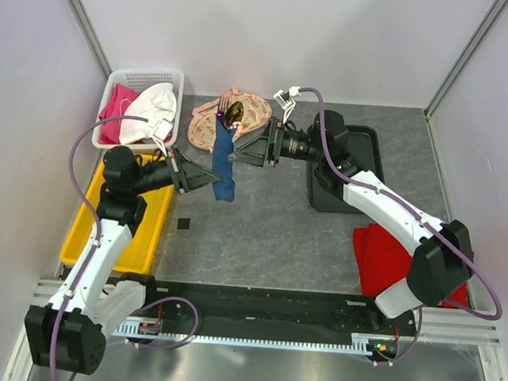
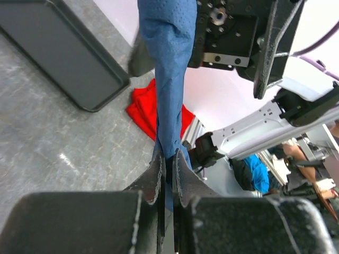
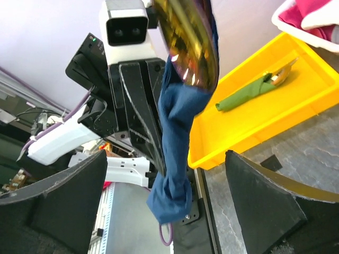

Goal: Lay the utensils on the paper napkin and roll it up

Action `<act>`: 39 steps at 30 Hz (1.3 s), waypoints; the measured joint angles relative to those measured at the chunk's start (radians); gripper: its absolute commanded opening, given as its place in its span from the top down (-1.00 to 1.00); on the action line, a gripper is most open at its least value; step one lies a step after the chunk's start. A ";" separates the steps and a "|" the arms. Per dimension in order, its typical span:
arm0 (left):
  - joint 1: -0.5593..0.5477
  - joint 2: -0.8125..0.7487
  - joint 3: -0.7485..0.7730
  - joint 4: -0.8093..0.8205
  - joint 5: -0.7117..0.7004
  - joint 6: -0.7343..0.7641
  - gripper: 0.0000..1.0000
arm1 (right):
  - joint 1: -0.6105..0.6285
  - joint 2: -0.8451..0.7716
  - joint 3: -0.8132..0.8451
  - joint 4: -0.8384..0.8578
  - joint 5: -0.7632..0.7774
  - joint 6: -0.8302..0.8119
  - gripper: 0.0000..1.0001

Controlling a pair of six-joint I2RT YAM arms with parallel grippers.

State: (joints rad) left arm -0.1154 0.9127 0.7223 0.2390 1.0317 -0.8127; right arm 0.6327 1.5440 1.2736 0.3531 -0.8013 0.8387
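The navy paper napkin (image 1: 225, 164) is rolled into a long bundle and held off the table. The gold heads of the utensils (image 1: 233, 112) stick out of its far end; their handles are hidden inside. My left gripper (image 1: 215, 179) is shut on the lower part of the roll, and in the left wrist view its jaws (image 2: 170, 164) pinch the blue paper napkin (image 2: 169, 79). My right gripper (image 1: 238, 150) stands wide open around the roll without touching it. In the right wrist view the paper napkin (image 3: 177, 143) hangs between its spread fingers (image 3: 53, 201), with a shiny spoon head (image 3: 193, 42) above.
A yellow bin (image 1: 129, 234) at the left holds a green rolled napkin (image 3: 243, 95). A white basket (image 1: 142, 104) of cloths and a peach floral fabric (image 1: 255, 112) lie at the back. A black tray (image 1: 342, 170) and a red cloth (image 1: 384, 261) are on the right.
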 measured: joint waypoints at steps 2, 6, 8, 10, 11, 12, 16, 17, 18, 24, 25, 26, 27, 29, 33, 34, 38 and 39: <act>0.050 0.001 -0.006 -0.007 0.037 0.004 0.96 | -0.002 0.000 0.002 -0.022 0.007 -0.011 -0.96; 0.214 0.021 0.004 -0.074 0.151 0.076 0.96 | -0.012 0.000 0.003 -0.045 0.014 -0.025 -0.96; 0.306 0.055 0.040 -0.183 0.220 0.169 0.96 | -0.023 0.000 0.003 -0.053 0.014 -0.029 -0.96; 0.404 0.120 0.124 -0.356 0.297 0.331 0.96 | -0.029 0.000 0.003 -0.063 0.014 -0.032 -0.97; 0.447 0.158 0.175 -0.463 0.320 0.421 0.96 | -0.034 0.000 0.003 -0.065 0.015 -0.033 -0.96; 0.489 0.199 0.235 -0.591 0.338 0.541 0.96 | -0.035 0.000 0.003 -0.067 0.016 -0.034 -0.96; 0.600 0.390 0.489 -1.088 0.347 1.061 0.96 | -0.035 0.000 0.003 -0.074 0.015 -0.036 -0.96; 0.622 0.436 0.531 -1.182 0.349 1.192 0.96 | -0.035 0.000 0.003 -0.074 0.015 -0.036 -0.96; 0.642 0.477 0.562 -1.256 0.349 1.296 0.96 | -0.035 0.000 0.003 -0.074 0.015 -0.035 -0.96; 0.780 0.636 0.595 -1.482 0.259 1.617 0.96 | -0.035 0.000 0.003 -0.074 0.014 -0.035 -0.96; 0.800 0.654 0.598 -1.500 0.238 1.647 0.96 | -0.035 0.000 0.003 -0.074 0.014 -0.036 -0.96; 0.816 0.668 0.600 -1.514 0.218 1.670 0.96 | -0.035 0.000 0.003 -0.074 0.014 -0.036 -0.96; 0.829 0.680 0.600 -1.525 0.199 1.693 0.96 | -0.035 0.000 0.003 -0.073 0.014 -0.036 -0.96; 0.850 0.698 0.599 -1.543 0.161 1.734 0.96 | -0.035 0.000 0.003 -0.073 0.014 -0.035 -0.96; 0.887 0.717 0.566 -1.555 0.088 1.810 0.96 | -0.035 0.000 0.001 -0.072 0.014 -0.035 -0.96; 0.900 0.724 0.553 -1.560 0.069 1.828 0.96 | -0.035 0.000 0.000 -0.071 0.014 -0.035 -0.96; 0.958 0.758 0.513 -1.569 -0.003 1.888 0.96 | -0.035 0.000 -0.006 -0.071 0.014 -0.035 -0.96; 0.964 0.767 0.502 -1.569 -0.019 1.904 0.96 | -0.035 0.000 -0.007 -0.071 0.014 -0.035 -0.96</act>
State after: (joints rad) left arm 0.8486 1.6794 1.2243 -1.3296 1.0122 1.0916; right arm 0.5980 1.5440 1.2667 0.2825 -0.7876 0.8032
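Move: The left hand already holds the napkin roll of utensils. The yellow tray it is bound for lies about 30 cm to its left, roughly level fore and aft, some 28 cm below. A green roll lies in that tray, 32 cm left and 3 cm ahead; the white basket stands about 26 cm left and 28 cm ahead. From the empty, open right hand the tray is some 37 cm left, 3 cm back and 32 cm down. The left hand carries the pinched napkin roll about 28 cm left, sinking 18 cm towards the yellow tray. ##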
